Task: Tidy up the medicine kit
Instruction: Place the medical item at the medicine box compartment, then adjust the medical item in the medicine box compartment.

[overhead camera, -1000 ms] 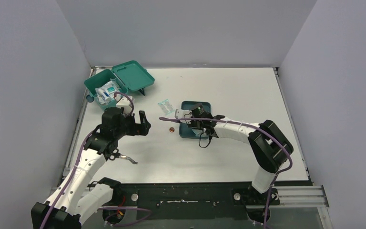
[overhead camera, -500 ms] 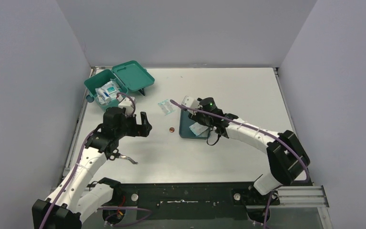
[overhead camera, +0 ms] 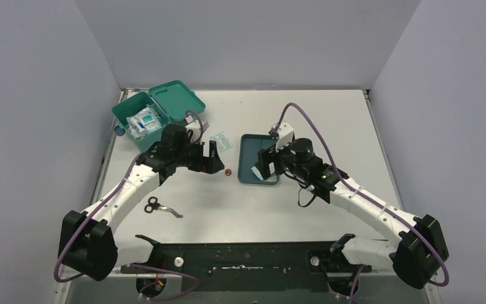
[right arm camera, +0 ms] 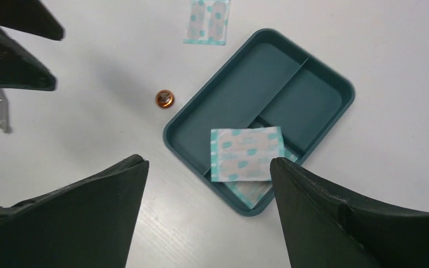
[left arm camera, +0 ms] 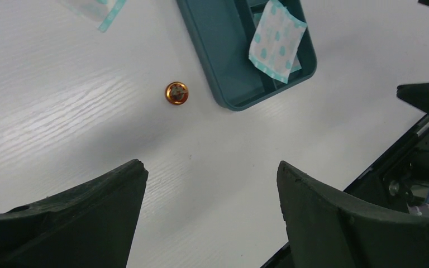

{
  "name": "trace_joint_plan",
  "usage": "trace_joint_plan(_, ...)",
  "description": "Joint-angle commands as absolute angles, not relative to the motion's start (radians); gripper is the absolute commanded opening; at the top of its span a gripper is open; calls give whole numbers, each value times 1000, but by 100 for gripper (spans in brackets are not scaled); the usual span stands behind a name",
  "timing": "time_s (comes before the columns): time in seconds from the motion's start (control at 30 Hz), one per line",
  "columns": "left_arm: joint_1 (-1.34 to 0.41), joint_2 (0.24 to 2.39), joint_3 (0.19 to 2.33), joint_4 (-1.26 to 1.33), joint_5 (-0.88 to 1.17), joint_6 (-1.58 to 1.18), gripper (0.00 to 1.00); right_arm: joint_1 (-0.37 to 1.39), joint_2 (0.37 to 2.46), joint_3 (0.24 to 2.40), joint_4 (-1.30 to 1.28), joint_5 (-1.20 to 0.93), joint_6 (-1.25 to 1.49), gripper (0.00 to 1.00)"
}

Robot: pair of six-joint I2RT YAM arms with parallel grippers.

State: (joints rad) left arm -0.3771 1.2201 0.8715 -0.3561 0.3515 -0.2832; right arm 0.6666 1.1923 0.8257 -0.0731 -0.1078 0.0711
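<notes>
The medicine kit [overhead camera: 125, 109], a teal box, stands open at the back left with its lid [overhead camera: 178, 100] thrown back and white packets [overhead camera: 142, 121] inside. My left gripper [overhead camera: 213, 159] [left arm camera: 210, 166] is open and empty, hovering just left of a small copper disc [overhead camera: 227, 171] [left arm camera: 176, 92] [right arm camera: 165, 99]. My right gripper [overhead camera: 264, 163] [right arm camera: 208, 161] is open and empty above the near edge of the darker divided tray [overhead camera: 253, 147] [right arm camera: 240, 95] [left arm camera: 218, 50]. Plaster packets [right arm camera: 247, 153] [left arm camera: 276, 39] lie in the tray's near compartment.
One plaster packet [overhead camera: 220, 140] [right arm camera: 206, 21] lies on the table between the kit and the tray. Scissors [overhead camera: 161, 206] lie near the left arm. Grey walls close in the table on three sides.
My right gripper opened, left a plaster packet in the tray and rose above it. My left arm swung right, from near the scissors to beside the copper disc.
</notes>
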Motion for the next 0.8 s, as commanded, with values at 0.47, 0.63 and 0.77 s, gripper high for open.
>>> trace_joint_plan(0.47, -587, 1700, 1154, -58, 418, -416, 65, 667, 916, 806, -426, 41, 547, 100)
trace_joint_plan(0.63, -594, 1805, 1212, -22, 425, -427, 58, 665, 901, 817, -462, 53, 563, 100)
trace_joint_plan(0.77, -594, 1858, 1241, -14, 446, -420, 56, 664, 881, 813, -465, 40, 577, 100)
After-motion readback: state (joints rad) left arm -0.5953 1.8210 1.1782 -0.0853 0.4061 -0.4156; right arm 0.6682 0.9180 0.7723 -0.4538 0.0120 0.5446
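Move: The bandage pack in the tray lies about 21 cm to the left hand's right, 8 cm ahead of it and some 12 cm below. The small brown jar stands around 6 cm to this hand's right and 7 cm ahead; the tray's middle is about 19 cm right and 12 cm ahead, and the loose strip pack 20 cm ahead and 2 cm right. From the right hand, the bandage pack is roughly 8 cm straight ahead and 14 cm below. The empty left hand sweeps about 14 cm to the right past the near side of the small jar and, after a level start, sinks some 6 cm while reaching 5 cm forward, coming in over the tray's near left part towards the bandage pack, its fingers narrowing from nearly wide to just over half open without shutting on anything. The empty right hand clears the way, drawing back about 6 cm, then swinging 5 cm right, rising and sinking again as its fingers open fully and the wrist tips down and turns clockwise by roughly 20 degrees. ##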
